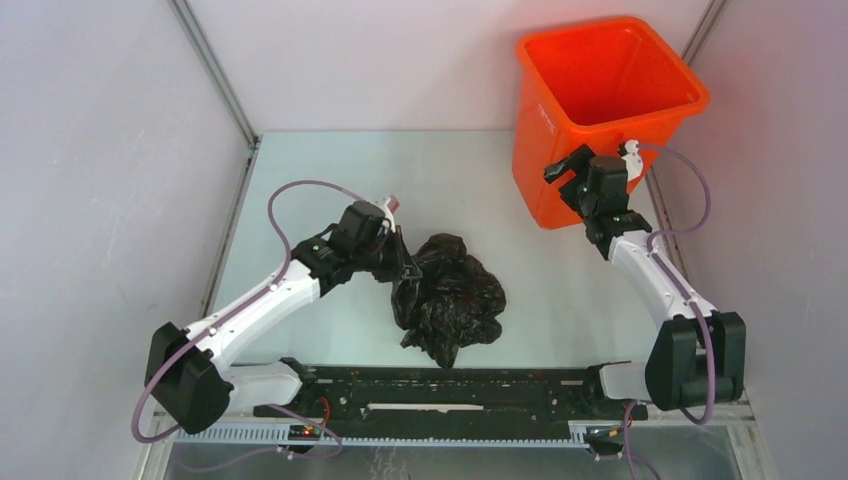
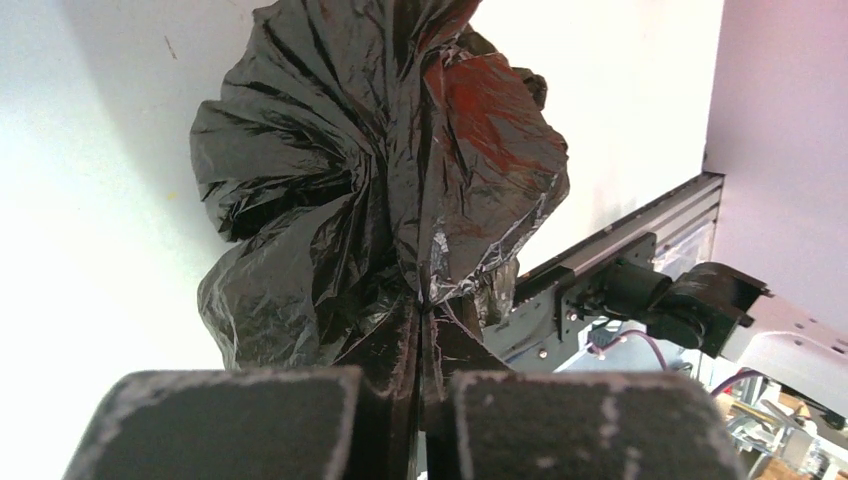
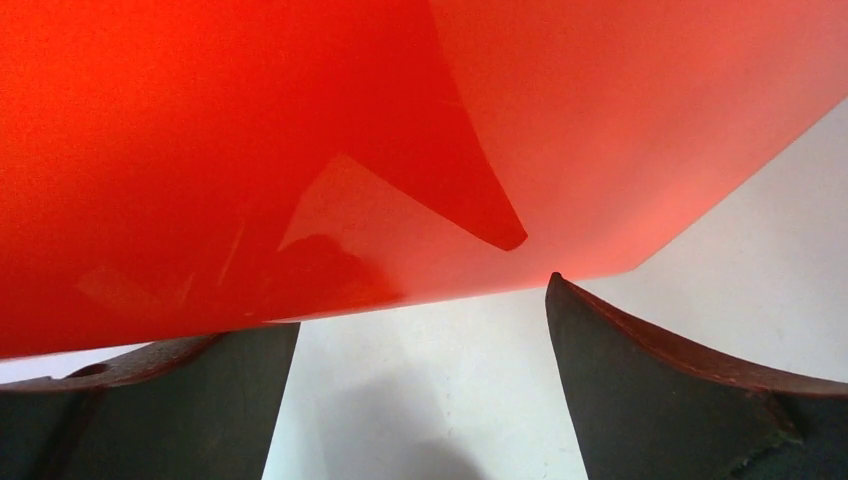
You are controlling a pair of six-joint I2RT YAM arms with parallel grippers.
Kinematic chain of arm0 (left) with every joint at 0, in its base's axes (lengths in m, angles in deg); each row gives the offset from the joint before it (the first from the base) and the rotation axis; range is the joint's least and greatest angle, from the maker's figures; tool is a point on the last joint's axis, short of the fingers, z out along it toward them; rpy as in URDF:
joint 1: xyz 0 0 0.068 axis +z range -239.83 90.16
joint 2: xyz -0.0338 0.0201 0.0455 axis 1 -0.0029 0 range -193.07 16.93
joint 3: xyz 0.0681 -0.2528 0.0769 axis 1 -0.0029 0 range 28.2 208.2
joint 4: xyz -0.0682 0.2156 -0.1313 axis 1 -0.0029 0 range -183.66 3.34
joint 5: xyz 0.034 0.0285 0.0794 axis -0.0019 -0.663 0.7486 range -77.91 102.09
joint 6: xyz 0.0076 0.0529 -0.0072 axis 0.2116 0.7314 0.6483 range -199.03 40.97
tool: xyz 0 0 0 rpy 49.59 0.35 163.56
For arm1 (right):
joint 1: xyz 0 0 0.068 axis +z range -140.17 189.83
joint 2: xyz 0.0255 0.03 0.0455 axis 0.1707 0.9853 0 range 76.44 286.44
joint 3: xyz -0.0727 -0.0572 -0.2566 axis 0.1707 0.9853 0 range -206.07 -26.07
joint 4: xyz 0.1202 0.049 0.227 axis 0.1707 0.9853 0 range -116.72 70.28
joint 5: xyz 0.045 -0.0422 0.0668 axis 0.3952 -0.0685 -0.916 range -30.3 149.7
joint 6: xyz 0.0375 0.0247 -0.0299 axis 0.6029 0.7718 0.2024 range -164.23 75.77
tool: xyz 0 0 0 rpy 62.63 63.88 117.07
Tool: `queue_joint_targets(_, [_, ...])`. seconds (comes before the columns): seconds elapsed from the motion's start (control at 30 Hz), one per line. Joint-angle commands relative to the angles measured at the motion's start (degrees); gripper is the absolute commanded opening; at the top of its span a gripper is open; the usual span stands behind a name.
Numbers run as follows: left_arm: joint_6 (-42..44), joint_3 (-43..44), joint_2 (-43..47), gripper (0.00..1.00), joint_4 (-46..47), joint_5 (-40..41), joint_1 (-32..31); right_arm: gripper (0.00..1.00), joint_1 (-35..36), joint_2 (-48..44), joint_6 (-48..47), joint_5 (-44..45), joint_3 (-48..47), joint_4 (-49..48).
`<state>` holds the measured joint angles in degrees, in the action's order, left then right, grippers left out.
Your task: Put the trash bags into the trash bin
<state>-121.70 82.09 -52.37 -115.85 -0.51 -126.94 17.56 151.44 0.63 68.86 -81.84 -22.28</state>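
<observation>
The black crinkled trash bag (image 1: 448, 297) lies bunched on the table in the middle of the top view. My left gripper (image 1: 403, 268) is shut on its left edge; in the left wrist view the bag (image 2: 380, 170) fans out from the pinch between the closed fingers (image 2: 425, 320). The orange trash bin (image 1: 600, 110) stands upright at the back right, its mouth empty. My right gripper (image 1: 592, 215) is open, right at the bin's near wall well above the table; in the right wrist view the orange wall (image 3: 350, 140) fills the top, with the fingers spread wide apart below it.
A black rail (image 1: 450, 385) runs along the table's near edge between the arm bases. White walls enclose the table on the left, the back and the right. The left arm's cable loops above its forearm.
</observation>
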Motion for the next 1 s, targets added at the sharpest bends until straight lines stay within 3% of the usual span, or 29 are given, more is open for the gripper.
queue_joint_targets(0.0, [-1.96, -0.07, 2.45, 0.0, 1.06, -1.29, 0.08, 1.0, -2.55, 3.03, -4.48, -6.47, -3.89, 1.81])
queue_joint_targets(0.17, [-1.25, 2.97, 2.57, 0.0, -0.12, -3.26, 1.83, 1.0, -0.1, 0.4, -11.52, -19.45, -5.94, 18.12])
queue_joint_targets(0.33, [-4.66, 3.51, 3.74, 0.0, 4.02, -8.11, 5.18, 1.0, 11.77, -7.21, -20.3, -21.28, -4.97, 32.93])
queue_joint_targets(0.47, [-9.66, 3.39, 5.84, 0.0, 7.96, -10.0, 6.97, 1.0, 17.89, -12.99, -21.13, -28.0, -3.19, 39.87])
queue_joint_targets(0.6, [-15.5, 3.26, 8.12, 0.0, 12.1, -11.82, 7.42, 1.0, 25.1, -17.85, -18.56, -32.07, 0.12, 39.67])
queue_joint_targets(0.73, [-22.64, 0.35, 10.57, 0.0, 18.65, -13.77, 8.04, 1.0, 32.43, -20.62, -14.25, -32.66, 5.62, 32.7])
queue_joint_targets(0.97, [-28.7, -3.57, 12.96, 0.0, 24.67, -15.64, 8.39, 1.0, 31.64, -22.48, -6.95, -34.04, 9.71, 25.31])
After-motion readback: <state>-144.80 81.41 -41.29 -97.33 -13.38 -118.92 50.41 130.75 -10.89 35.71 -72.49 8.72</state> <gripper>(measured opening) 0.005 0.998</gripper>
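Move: From my right hand, open beside the near wall of the trash bin, the trash bag's middle lies about 22 cm back, 26 cm to the left and 13 cm below; the bin's middle is some 14 cm straight ahead and about 4 cm lower. My left hand already pinches the bag's upper left part, with the bag's middle about 8 cm to its right, 2 cm back and 8 cm below. I sink my right hand slightly, then sweep it back some 28 cm and left 18 cm, away from the bin to the bag's right side, turning it about 65 degrees counter-clockwise with the fingers staying wide. My left hand keeps its pinch and, from about halfway, lifts about 14 cm, its fingers swinging up from down-right to point nearly level to the right. ##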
